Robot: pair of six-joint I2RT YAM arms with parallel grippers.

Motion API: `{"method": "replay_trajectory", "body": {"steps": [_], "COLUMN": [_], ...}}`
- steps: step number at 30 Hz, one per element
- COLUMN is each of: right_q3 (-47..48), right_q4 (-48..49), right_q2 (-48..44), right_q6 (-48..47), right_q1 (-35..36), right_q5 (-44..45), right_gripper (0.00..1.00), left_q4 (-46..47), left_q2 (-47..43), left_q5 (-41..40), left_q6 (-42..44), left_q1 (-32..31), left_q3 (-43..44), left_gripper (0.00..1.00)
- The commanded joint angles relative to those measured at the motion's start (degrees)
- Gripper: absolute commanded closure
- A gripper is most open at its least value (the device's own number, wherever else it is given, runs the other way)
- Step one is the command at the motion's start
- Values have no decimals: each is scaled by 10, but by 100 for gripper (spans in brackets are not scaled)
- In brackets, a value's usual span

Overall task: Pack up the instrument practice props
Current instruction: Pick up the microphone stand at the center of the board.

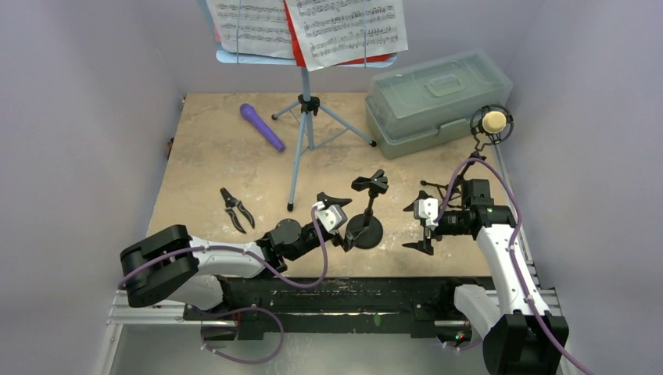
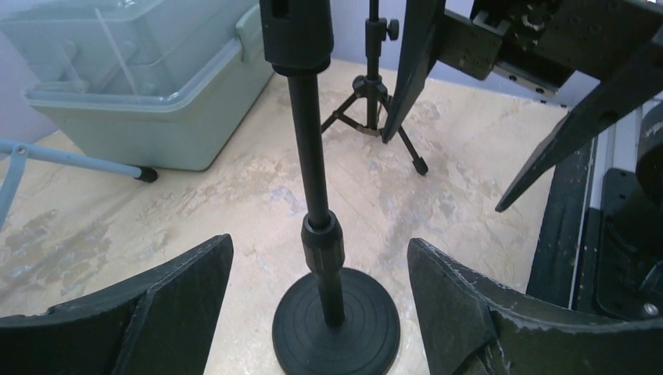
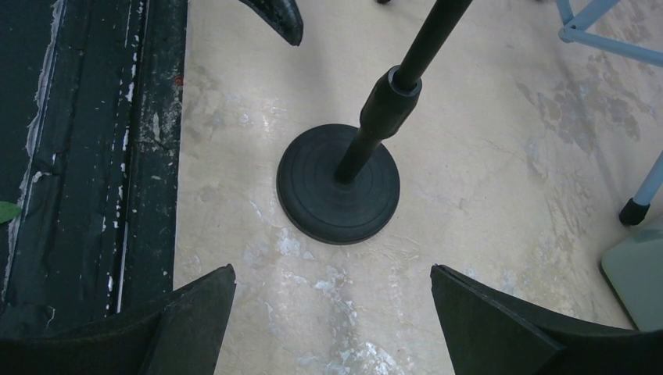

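Note:
A black round-base mic holder (image 1: 364, 230) stands near the front middle, its clip (image 1: 370, 183) up top. My left gripper (image 1: 344, 223) is open around its pole (image 2: 317, 156); there are gaps on both sides and nothing is gripped. In the left wrist view the left gripper (image 2: 319, 244) straddles the pole well above the base (image 2: 336, 328). My right gripper (image 1: 413, 226) is open and empty to the right of that holder (image 3: 338, 183). A tan microphone (image 1: 493, 122) sits in the ring of the tripod holder (image 1: 442, 187). A purple microphone (image 1: 262, 126) lies at the back left. The pale-blue music rack (image 1: 305, 117) carries sheet-music pages (image 1: 344, 31).
A translucent grey-green lidded box (image 1: 434, 101) stands shut at the back right. A small black clip-like tool (image 1: 236, 209) lies at the front left. The rack's legs (image 1: 293, 183) spread across the middle. Grey walls close in on both sides, and a black rail (image 1: 352, 293) runs along the front.

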Motion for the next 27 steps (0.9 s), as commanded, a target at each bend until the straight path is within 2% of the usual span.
{"method": "replay_trajectory", "body": {"steps": [1, 8, 25, 27], "right_q3": [-3, -3, -4, -4], "right_q4": [-11, -11, -11, -11], "right_q2": [-7, -8, -10, -10], "right_q6": [-17, -19, -22, -22], "right_q1": [-1, -1, -1, -1], "right_q5": [-19, -20, -19, -20], "right_gripper": [1, 1, 1, 1], "left_q4": [109, 140, 150, 151], "left_q2": [24, 49, 96, 100], "left_q5": [-23, -16, -6, -7], "left_q6": [-8, -20, -20, -20], "left_q1": [-4, -4, -4, -4], "left_q3": [13, 26, 75, 78], "left_gripper": [21, 34, 55, 60]}}
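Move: The microphone stand's pole rises just off the left gripper's open fingertips, about 3 cm ahead and 5 cm to the right of that hand, the stand's middle some 2 cm higher. A music stand foot lies on the board roughly 11 cm ahead and 17 cm to the left of the left hand, about 10 cm lower; the right gripper's tips wait some 14 cm to its right, about level fore and aft. From the right hand the stand is about 10 cm left, 2 cm ahead and 2 cm up. The microphone stand's pole is brought between the left fingers: the left hand moves in to the right and up, just under 3 cm each, while edging nearly 2 cm forward, rising from beside the pole's collar to just above it. Its fingers tip upward by some 10 degrees and narrow from wide open to a bit under half, on either side of the pole, with no touch visible. ##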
